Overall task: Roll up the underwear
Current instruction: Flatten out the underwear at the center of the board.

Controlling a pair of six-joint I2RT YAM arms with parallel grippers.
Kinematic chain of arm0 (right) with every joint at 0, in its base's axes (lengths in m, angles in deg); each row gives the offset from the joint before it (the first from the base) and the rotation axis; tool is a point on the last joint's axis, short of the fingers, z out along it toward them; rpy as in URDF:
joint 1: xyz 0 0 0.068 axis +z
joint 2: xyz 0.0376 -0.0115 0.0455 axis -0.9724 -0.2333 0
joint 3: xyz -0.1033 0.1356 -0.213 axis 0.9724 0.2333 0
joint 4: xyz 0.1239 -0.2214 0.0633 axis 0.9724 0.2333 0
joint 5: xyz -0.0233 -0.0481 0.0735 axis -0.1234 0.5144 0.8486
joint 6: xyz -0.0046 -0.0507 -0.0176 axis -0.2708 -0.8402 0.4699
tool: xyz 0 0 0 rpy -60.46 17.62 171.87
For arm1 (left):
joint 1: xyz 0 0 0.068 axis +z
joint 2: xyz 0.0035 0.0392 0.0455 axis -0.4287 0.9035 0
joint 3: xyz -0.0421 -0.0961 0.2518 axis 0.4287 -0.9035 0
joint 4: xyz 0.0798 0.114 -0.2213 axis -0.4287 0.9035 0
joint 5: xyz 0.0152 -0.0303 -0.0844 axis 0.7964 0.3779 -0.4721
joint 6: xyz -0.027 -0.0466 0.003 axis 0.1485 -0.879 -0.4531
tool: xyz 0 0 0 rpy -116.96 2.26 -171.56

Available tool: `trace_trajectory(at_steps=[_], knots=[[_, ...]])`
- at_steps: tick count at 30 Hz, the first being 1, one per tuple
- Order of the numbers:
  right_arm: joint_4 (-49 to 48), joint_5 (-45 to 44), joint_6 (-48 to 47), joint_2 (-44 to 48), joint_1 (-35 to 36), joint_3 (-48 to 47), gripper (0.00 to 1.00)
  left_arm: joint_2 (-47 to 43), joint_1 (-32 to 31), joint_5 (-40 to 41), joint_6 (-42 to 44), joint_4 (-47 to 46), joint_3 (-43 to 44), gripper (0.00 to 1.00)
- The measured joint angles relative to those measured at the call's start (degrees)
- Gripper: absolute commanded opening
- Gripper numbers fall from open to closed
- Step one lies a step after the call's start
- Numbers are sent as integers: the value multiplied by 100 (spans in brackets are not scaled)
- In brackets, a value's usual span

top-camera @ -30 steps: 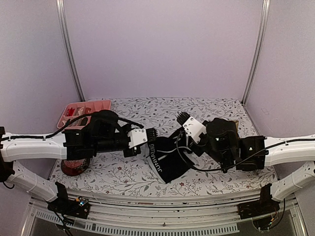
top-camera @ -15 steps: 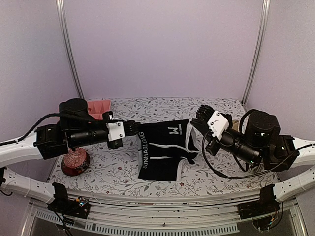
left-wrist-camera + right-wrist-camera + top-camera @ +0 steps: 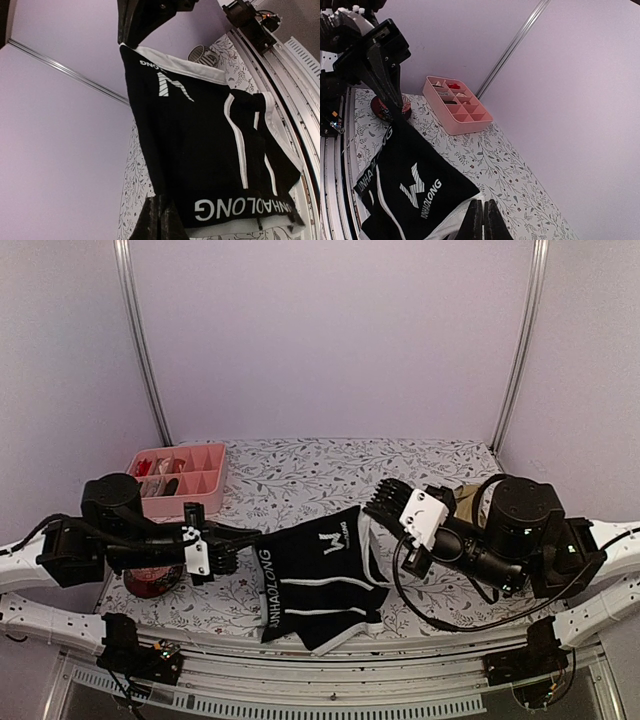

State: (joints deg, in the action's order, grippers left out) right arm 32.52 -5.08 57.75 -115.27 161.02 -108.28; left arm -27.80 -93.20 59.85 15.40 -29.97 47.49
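Note:
The black underwear (image 3: 315,575), with white lettering on its waistband and white trim, hangs stretched between my two grippers above the floral table. My left gripper (image 3: 250,541) is shut on its left waistband corner, and my right gripper (image 3: 370,510) is shut on its upper right corner. In the left wrist view the cloth (image 3: 200,150) spreads from my shut fingers (image 3: 150,225) up to the right gripper (image 3: 150,15). The right wrist view shows the cloth (image 3: 415,175) running from my shut fingers (image 3: 492,222) to the left gripper (image 3: 387,95). A tan underwear (image 3: 466,496) peeks out behind the right arm.
A pink compartment tray (image 3: 175,475) with small items stands at the back left, also in the right wrist view (image 3: 457,102). A dark red round object (image 3: 150,582) sits under the left arm. Purple walls close in the table on three sides.
Both grippers have moved toward the near edge and a little left, carrying the black underwear with them. The left arm has drawn back and uncovered the pink tray. Both grips have stayed shut.

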Motion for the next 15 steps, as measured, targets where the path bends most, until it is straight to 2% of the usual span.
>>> trace_trajectory(at_steps=[3, 6, 10, 15], knots=[[-94, -107, -37, -195, -205, -79, 2, 46, 39, 129, 31, -81, -199, 0], [-166, -162, -2, -468, -664, -109, 2, 350, 337, 127, 105, -310, -299, 0], [-306, -149, 22, -997, -1419, -109, 2, 1108, 1228, 7, 240, -903, -348, 0], [-713, 186, -7, -1967, -2459, -216, 2, 2671, 2251, -149, 422, -1731, -203, 0]])
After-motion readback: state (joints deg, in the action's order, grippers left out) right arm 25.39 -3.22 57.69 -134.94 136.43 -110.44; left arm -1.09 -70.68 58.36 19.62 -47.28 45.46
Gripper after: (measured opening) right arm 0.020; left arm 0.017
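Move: The middle of the board, where the held underwear is to be laid, is some 20 cm ahead of the left hand, 7 cm to its right and 29 cm below. From the right hand it lies about 20 cm ahead, 7 cm left and 33 cm down, with the brown cloth on the board about 23 cm ahead of that hand and 25 cm to its right. The pink box stands roughly 28 cm ahead of the left hand and 30 cm to its left. Keeping the underwear pinched between them, left hand on the waistband corner and right hand on the leg-hem corner, both arms swing forward together about 16 cm, gathering speed as they go, and sink some 10 cm towards the middle of the board. Shut fingers keep their hold while the wrists turn the fingertips more forward, the left counter-clockwise and the right clockwise by a little over 20 degrees, with the span between the hands hardly changed. ##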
